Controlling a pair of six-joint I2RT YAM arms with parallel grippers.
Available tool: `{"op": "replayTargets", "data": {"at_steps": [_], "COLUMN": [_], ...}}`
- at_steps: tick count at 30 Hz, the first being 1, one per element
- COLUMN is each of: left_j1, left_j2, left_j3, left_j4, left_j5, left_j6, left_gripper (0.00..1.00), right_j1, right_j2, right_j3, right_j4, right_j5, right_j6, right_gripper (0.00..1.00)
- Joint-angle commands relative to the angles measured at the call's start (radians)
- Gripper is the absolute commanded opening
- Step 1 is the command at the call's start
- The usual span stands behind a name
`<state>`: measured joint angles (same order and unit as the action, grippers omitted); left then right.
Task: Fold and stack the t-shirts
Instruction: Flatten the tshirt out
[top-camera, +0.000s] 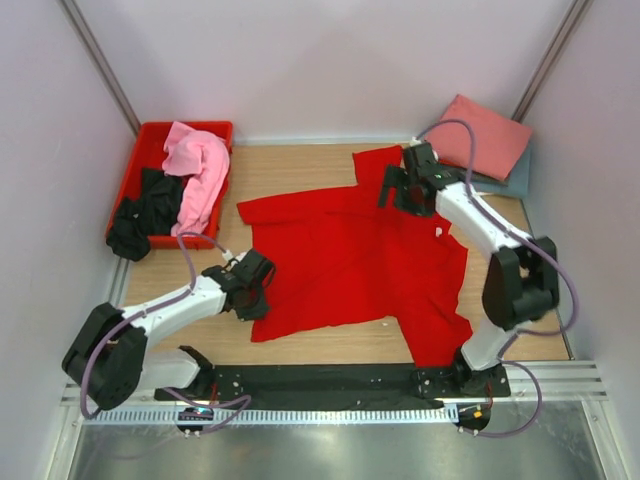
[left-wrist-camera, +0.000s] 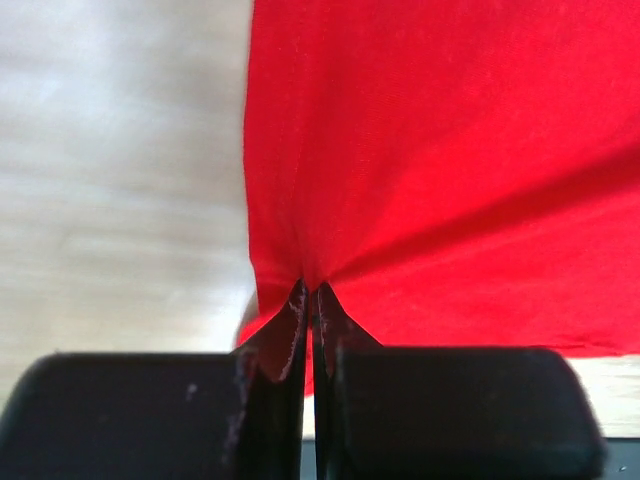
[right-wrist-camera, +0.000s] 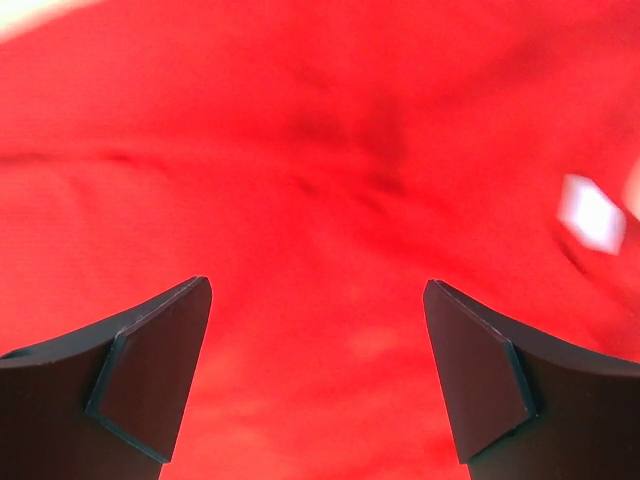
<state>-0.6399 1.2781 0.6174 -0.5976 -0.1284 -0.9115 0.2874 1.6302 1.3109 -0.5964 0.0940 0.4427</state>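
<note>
A bright red t-shirt (top-camera: 350, 260) lies spread across the middle of the wooden table (top-camera: 300, 165). My left gripper (top-camera: 265, 284) sits at the shirt's left edge, shut on a pinch of the cloth. In the left wrist view the red shirt (left-wrist-camera: 450, 150) puckers into the closed left gripper (left-wrist-camera: 311, 292). My right gripper (top-camera: 398, 192) hovers over the shirt's upper right part, near the far sleeve. The right wrist view shows that right gripper (right-wrist-camera: 317, 300) open, with red shirt cloth (right-wrist-camera: 320, 150) below and nothing between the fingers.
A red crate (top-camera: 150, 140) at the back left holds a light pink shirt (top-camera: 195, 165) and a black shirt (top-camera: 145, 210) that hangs over its rim. A folded salmon pink shirt (top-camera: 485, 135) lies on a grey-blue one (top-camera: 515, 180) at the back right.
</note>
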Motion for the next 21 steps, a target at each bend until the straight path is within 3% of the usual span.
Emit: {"op": "replayTargets", "data": {"at_steps": [1,7,12,21], "left_j1": [-0.006,-0.007,-0.006,0.064], "left_j2": [-0.109,-0.212,-0.168,-0.086], "left_j3": [-0.028,-0.039,-0.001,0.053], "left_j4": [-0.149,-0.217,-0.254,-0.228], "left_j5": [-0.072,-0.119,-0.184,-0.188], "left_j6": [-0.089,-0.153,-0.136,-0.069], "left_gripper": [0.00,0.03,0.02,0.01], "right_j1": [0.062,0.099,0.093,0.035], "right_j2": [0.202,0.608,0.888,1.053], "right_j3": [0.233,0.672,1.055,1.156], "right_j4": [0.021,-0.101,-0.249,-0.163], "right_j5": [-0.059,-0.024,0.024,0.052], "right_j6": [-0.035,-0.065,-0.114,-0.084], "right_gripper": [0.93,0.93,0.93,0.96]}}
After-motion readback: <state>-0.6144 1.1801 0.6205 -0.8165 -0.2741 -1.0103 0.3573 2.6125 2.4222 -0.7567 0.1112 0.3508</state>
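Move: The left hand already pinches the t-shirt's near-left edge; the bare table spot to pull it to lies about 5 cm left and 2 cm back, the shirt's corner tip roughly 6 cm back, level sideways, the red bin some 32 cm ahead and 17 cm left. From the open right hand, the shirt's far flap is about 20 cm ahead, 5 cm left and 12 cm down; the white tag 3 cm ahead, 10 cm right; the folded stack 22 cm ahead, 21 cm right. Left drags the pinched edge about 5 cm left; right, open, sweeps forward-left and down roughly 20 cm towards the flap. ##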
